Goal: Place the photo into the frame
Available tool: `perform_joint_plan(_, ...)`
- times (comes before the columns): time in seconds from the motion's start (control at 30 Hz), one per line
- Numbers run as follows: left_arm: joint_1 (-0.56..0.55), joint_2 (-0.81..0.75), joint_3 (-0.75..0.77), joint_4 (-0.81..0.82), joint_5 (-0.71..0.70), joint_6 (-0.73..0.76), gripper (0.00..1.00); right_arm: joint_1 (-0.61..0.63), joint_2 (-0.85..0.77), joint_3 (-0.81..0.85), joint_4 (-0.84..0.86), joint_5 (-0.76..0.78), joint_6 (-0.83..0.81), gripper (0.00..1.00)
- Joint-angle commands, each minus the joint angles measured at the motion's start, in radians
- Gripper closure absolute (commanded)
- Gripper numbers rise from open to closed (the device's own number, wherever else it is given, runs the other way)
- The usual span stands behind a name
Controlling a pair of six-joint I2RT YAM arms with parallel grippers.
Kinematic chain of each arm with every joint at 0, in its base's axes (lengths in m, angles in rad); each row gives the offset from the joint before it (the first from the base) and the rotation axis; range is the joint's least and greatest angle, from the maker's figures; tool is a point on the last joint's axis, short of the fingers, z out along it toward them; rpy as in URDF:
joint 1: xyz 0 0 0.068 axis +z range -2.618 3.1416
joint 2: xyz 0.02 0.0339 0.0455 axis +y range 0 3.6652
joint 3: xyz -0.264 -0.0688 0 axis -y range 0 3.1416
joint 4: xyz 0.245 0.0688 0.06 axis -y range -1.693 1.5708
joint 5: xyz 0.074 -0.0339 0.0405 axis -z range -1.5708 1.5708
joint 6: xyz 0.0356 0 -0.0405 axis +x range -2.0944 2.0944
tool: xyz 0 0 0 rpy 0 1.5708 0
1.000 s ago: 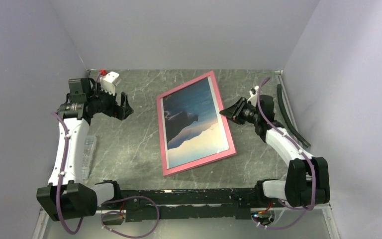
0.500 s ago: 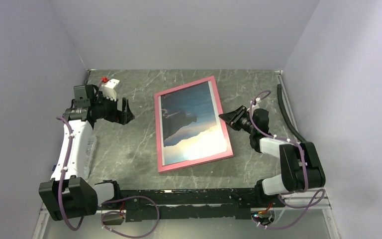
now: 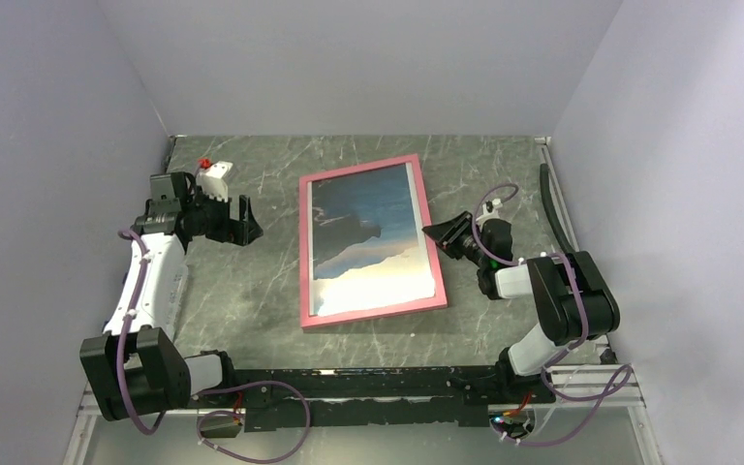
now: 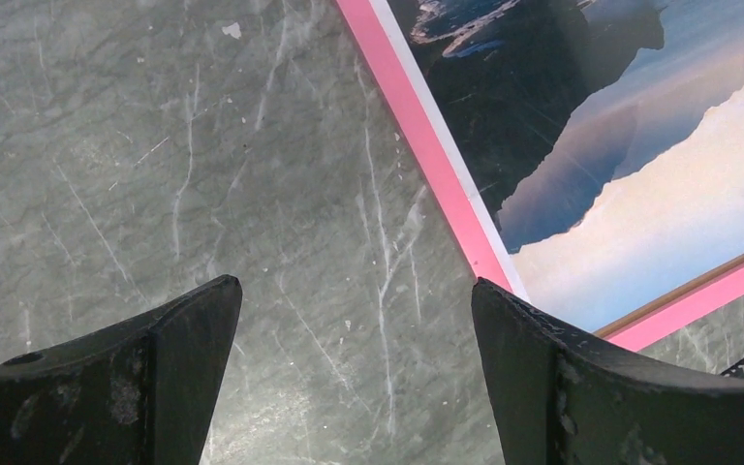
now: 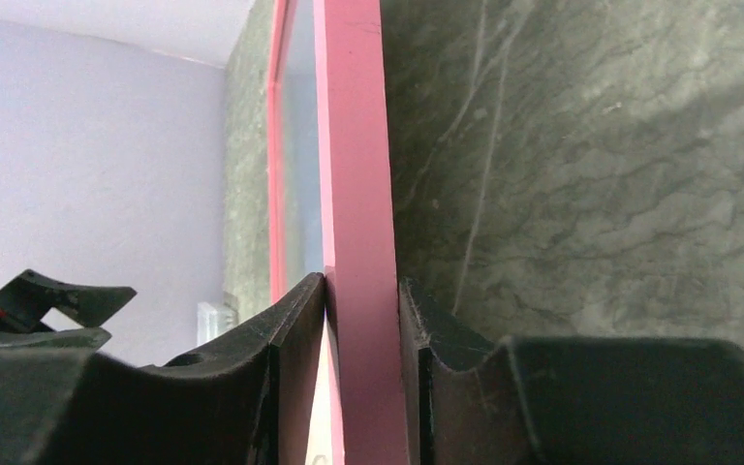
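Observation:
The frame is tilted in the middle of the table, its right edge held up, pink side up. The photo, a blue coastal scene, shows inside it behind the pane. My right gripper sits at the frame's right edge. In the right wrist view its jaws stand on either side of the pink frame edge, touching it. To the frame's left, my left gripper hangs open over bare table. In the left wrist view this left gripper is empty, with the frame and the photo at upper right.
A white block with a red tip is part of the left wrist. A long black strip lies along the right wall. A pale flat object rests beside the left forearm.
The frame has swung round and turned squarer to the table, its near corner shifting left. The right arm came down. The left gripper moved lower.

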Motion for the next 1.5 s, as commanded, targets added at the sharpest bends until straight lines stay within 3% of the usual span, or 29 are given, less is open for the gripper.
perform_joint_plan(0.0, 0.016, 0.013, -0.004, 0.047, 0.018, -0.019, 0.06, 0.007, -0.038, 0.013, 0.014, 0.072, -0.057, 0.63)
perform_joint_plan(0.37, 0.061, 0.013, -0.016, 0.051, 0.048, -0.005, 0.06, 0.011, -0.042, 0.05, -0.096, 0.067, -0.127, 0.52)
perform_joint_plan(0.4, 0.063, 0.013, -0.021, 0.052, 0.048, -0.002, 0.06, 0.011, -0.052, 0.057, -0.124, 0.071, -0.142, 0.47)
perform_joint_plan(0.43, 0.063, 0.011, -0.025, 0.054, 0.047, -0.001, 0.06, 0.011, -0.063, 0.067, -0.164, 0.078, -0.156, 0.06)
perform_joint_plan(0.47, 0.064, 0.011, -0.028, 0.057, 0.044, 0.0, 0.06, 0.011, -0.077, 0.081, -0.21, 0.086, -0.176, 0.01)
perform_joint_plan(0.63, 0.066, 0.016, -0.053, 0.098, 0.033, -0.015, 0.06, 0.011, -0.154, 0.15, -0.438, 0.153, -0.295, 0.0)
perform_joint_plan(0.8, 0.066, 0.034, -0.085, 0.171, 0.027, -0.045, 0.06, 0.011, -0.281, 0.227, -0.66, 0.323, -0.422, 0.0)
perform_joint_plan(1.03, 0.074, 0.103, -0.196, 0.516, -0.158, -0.24, 0.06, 0.007, -0.447, 0.295, -0.858, 0.71, -0.531, 0.0)
perform_joint_plan(1.2, 0.074, 0.177, -0.31, 0.809, -0.188, -0.287, 0.06, 0.009, -0.436, 0.237, -0.722, 0.906, -0.772, 0.0)
perform_joint_plan(1.3, 0.074, 0.209, -0.424, 1.072, -0.212, -0.278, 0.06, -0.008, -0.397, 0.213, -0.714, 0.988, -0.783, 0.0)
perform_joint_plan(1.37, 0.074, 0.228, -0.503, 1.237, -0.233, -0.282, 0.06, -0.011, -0.435, 0.114, -0.562, 0.963, -0.849, 0.0)
perform_joint_plan(1.47, 0.074, 0.269, -0.602, 1.447, -0.228, -0.29, 0.06, -0.012, -0.513, -0.127, -0.19, 0.939, -0.925, 0.0)
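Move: The right hand still has the right bar of the pink frame between its fingers. The frame leans on its left edge with the raised right side in that hand; its middle lies roughly 12 cm to the hand's left, about level fore and aft, and some 4 cm lower. A black tube lies some 29 cm to the hand's right, 2 cm farther out and 8 cm lower. From the empty left hand the frame's middle is about 25 cm right, 3 cm ahead and 14 cm below. Straight down about 3 cm goes the right hand, easing the frame's right side to the table as its fingers loosen, then open wide and let go of the bar. It then swings some 17 cm right, away from the frame, rising and then dipping, rolling about 60 degrees until the fingers point forward and down. The open left hand sinks 12 cm, going a little left and forward. ##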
